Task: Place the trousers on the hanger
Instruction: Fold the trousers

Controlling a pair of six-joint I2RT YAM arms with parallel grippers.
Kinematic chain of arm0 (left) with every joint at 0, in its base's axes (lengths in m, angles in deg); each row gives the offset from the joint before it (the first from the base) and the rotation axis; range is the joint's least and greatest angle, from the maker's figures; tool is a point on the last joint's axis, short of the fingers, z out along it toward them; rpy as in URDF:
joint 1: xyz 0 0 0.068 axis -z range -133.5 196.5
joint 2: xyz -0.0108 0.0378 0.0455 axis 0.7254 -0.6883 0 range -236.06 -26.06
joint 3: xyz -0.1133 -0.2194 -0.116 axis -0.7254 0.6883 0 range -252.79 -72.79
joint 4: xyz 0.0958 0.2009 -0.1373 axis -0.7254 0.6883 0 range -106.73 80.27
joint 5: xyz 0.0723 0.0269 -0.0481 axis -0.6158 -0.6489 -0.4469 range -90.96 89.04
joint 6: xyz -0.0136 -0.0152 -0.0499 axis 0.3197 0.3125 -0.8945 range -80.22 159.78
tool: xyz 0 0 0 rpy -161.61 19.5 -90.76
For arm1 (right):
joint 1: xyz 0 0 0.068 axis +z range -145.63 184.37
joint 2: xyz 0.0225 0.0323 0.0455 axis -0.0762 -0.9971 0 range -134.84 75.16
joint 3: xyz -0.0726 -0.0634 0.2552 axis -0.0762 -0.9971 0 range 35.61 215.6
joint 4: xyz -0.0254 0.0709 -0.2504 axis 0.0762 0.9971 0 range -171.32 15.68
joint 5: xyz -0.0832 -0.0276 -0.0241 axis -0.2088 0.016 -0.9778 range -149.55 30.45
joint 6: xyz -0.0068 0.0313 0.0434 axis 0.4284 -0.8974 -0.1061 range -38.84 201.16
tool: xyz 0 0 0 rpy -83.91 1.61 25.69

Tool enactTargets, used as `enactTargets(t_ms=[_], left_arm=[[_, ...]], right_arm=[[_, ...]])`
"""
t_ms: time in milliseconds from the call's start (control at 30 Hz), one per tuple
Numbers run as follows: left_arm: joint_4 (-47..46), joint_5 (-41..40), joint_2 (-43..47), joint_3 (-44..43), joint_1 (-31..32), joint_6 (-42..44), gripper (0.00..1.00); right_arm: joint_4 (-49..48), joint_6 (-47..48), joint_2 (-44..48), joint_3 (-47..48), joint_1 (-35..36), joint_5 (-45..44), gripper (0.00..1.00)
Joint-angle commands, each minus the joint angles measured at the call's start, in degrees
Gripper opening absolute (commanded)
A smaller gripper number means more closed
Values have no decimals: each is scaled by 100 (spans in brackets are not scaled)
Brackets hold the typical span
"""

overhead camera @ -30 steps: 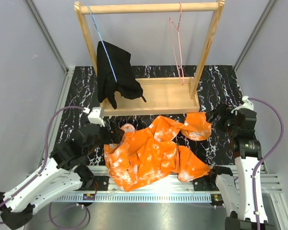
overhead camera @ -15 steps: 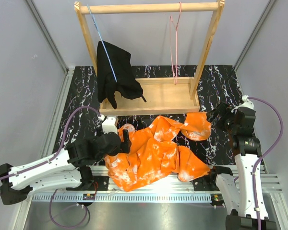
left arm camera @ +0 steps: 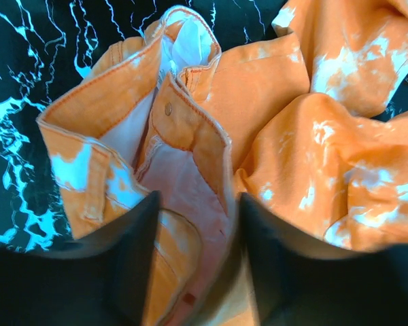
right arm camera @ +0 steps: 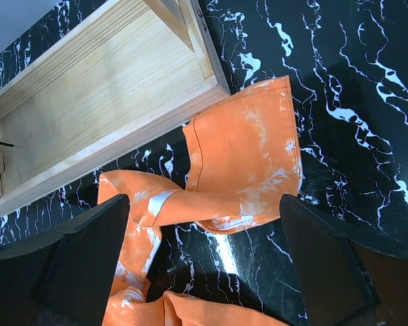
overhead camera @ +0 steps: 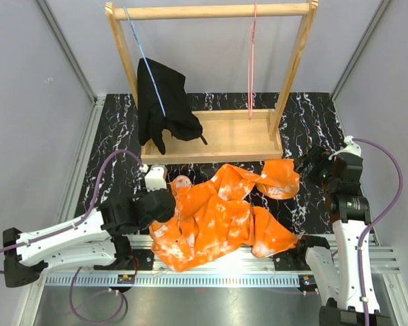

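The orange trousers [overhead camera: 211, 217] with white blotches lie crumpled on the black marble table near its front edge. My left gripper [overhead camera: 171, 202] is down on their left end. In the left wrist view its open jaws [left arm camera: 197, 258] straddle the open waistband [left arm camera: 183, 122], with cloth between the fingers [left arm camera: 132, 265]. My right gripper [overhead camera: 306, 165] is open and empty, hovering just right of a leg end [right arm camera: 245, 163]. Its jaws [right arm camera: 204, 261] stand wide apart above the table. The pink hanger [overhead camera: 251, 61] hangs from the rack's top rail at the right, seen edge-on.
A wooden rack [overhead camera: 224, 136] stands behind the trousers; its base shows in the right wrist view [right arm camera: 102, 115]. A black garment [overhead camera: 160, 102] hangs on a light-blue hanger [overhead camera: 146, 54] at the rack's left. Grey walls close both sides.
My left arm has swung right and lowered onto the trousers' waistband. The pink hanger has turned to edge-on. The right arm has barely moved.
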Motion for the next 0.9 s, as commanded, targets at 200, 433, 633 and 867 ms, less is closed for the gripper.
enactTargets(t_ms=[200,433,633,867], left_arm=[[524,-470,307,-129,36,-277,0],[2317,-1972,1519,-911,36,-1137,0],[3677,-3001,2540,-1201,36,-1990,0],[3997,-3319,2742,-1202,36,-2353,0]], right_arm=[[-107,46,10,21,22,-108,100],[-177,90,-280,47,22,-196,100],[-283,82,-1227,153,188,-678,100],[-590,55,-2679,328,505,-1145,100]])
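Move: The left hand's half-closed fingers already straddle the trousers' waistband edge, right at the hand point, 1 cm or so lower. From this hand the crumpled middle of the trousers lies some 8 cm back and 11 cm right, the rack base about 24 cm ahead and 11 cm right. The right hand hovers with the flat leg end level with it, roughly 6 cm left and 13 cm below; the other leg end is about 19 cm back and 9 cm left. Leftward and up: the left fingers first shut fully, pinching the waistband edge, then carry it about 15 cm left and 10 cm up, the hand turning some 25 degrees counter-clockwise while the fingertips tip upward. Later the right hand, wide open, sinks towards the flat leg end, easing slightly forward as its fingers tip down. ##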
